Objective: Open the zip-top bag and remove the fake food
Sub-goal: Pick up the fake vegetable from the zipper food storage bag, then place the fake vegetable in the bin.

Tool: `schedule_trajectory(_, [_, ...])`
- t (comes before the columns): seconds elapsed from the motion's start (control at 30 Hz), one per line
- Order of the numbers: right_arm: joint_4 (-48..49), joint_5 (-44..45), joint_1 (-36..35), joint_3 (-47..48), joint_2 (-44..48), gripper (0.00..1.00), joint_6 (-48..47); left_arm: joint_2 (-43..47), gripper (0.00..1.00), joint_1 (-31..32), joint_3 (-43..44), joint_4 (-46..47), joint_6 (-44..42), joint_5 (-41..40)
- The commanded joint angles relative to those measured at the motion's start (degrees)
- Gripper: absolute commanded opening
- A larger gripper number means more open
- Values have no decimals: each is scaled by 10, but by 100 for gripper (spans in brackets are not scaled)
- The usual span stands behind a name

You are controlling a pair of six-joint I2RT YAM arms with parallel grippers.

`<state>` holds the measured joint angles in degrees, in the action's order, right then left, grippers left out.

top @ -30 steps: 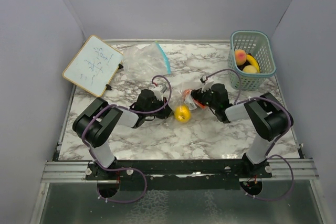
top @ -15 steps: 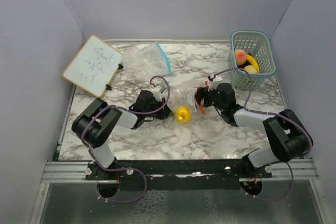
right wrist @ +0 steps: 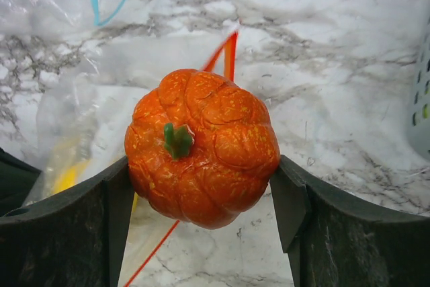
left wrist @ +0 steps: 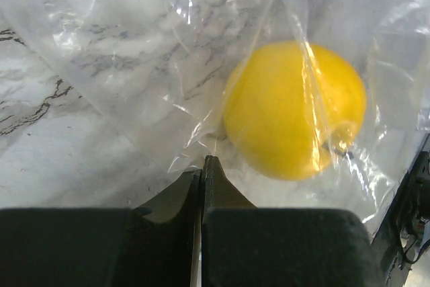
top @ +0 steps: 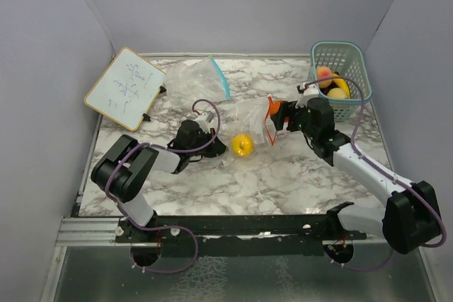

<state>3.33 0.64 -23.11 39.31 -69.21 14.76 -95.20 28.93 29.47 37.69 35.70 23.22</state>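
The clear zip-top bag (top: pixel 252 115) with a red zip lies mid-table, and a round yellow fruit with a dark stem (top: pixel 243 146) sits inside it. My left gripper (top: pixel 214 148) is shut on the bag's film (left wrist: pixel 134 45) just left of the round yellow fruit (left wrist: pixel 295 109); its tips (left wrist: pixel 203 160) pinch a fold of plastic. My right gripper (top: pixel 277 115) is shut on a red-orange pumpkin (right wrist: pixel 201 146) with a green stem, held in the air past the bag's red zip (right wrist: pixel 228 52). The pumpkin (top: pixel 273 107) is outside the bag (right wrist: pixel 87 112).
A teal basket (top: pixel 354 58) at the back right holds a peach, a banana and another yellow fruit; its wall (right wrist: pixel 420 112) is just right of my right gripper. A second clear bag (top: pixel 198 79) with a blue zip lies at the back, with a whiteboard (top: pixel 125 88) to its left.
My right gripper has drawn back to the right and toward the basket with the pumpkin in it, out of the bag's mouth. The left gripper has shifted slightly left, still pinching the bag.
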Motion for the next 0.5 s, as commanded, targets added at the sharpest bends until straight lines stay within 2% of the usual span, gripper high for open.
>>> schedule_trajectory(0.0, [-73,76,13,56,23,64,-25,-3,0,-1,-13,14,10,-10])
schedule_trajectory(0.23, [-60,125,69,103,21,65,-33,22,0,-1,-20,-2,-5,-13])
schedule_trajectory(0.47, [14,177,154,102,-8,65,-14,36,0,-1,-29,-13,-14,-15])
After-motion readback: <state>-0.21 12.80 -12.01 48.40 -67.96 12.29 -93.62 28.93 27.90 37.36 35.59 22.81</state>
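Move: The right hand holds the orange fake vegetable, with the green basket's middle about 12 cm ahead, 18 cm right and 6 cm lower. The basket's peach is some 11 cm ahead, 13 cm right; the red-zip bag about 2 cm back, 8 cm left and 12 cm below; its yellow fruit 10 cm back, 12 cm left. From the left hand, the basket is roughly 23 cm ahead, 38 cm right. Right hand swings the gripped vegetable about 10 cm right, rising 7 and reaching 5 forward, towards the basket. ##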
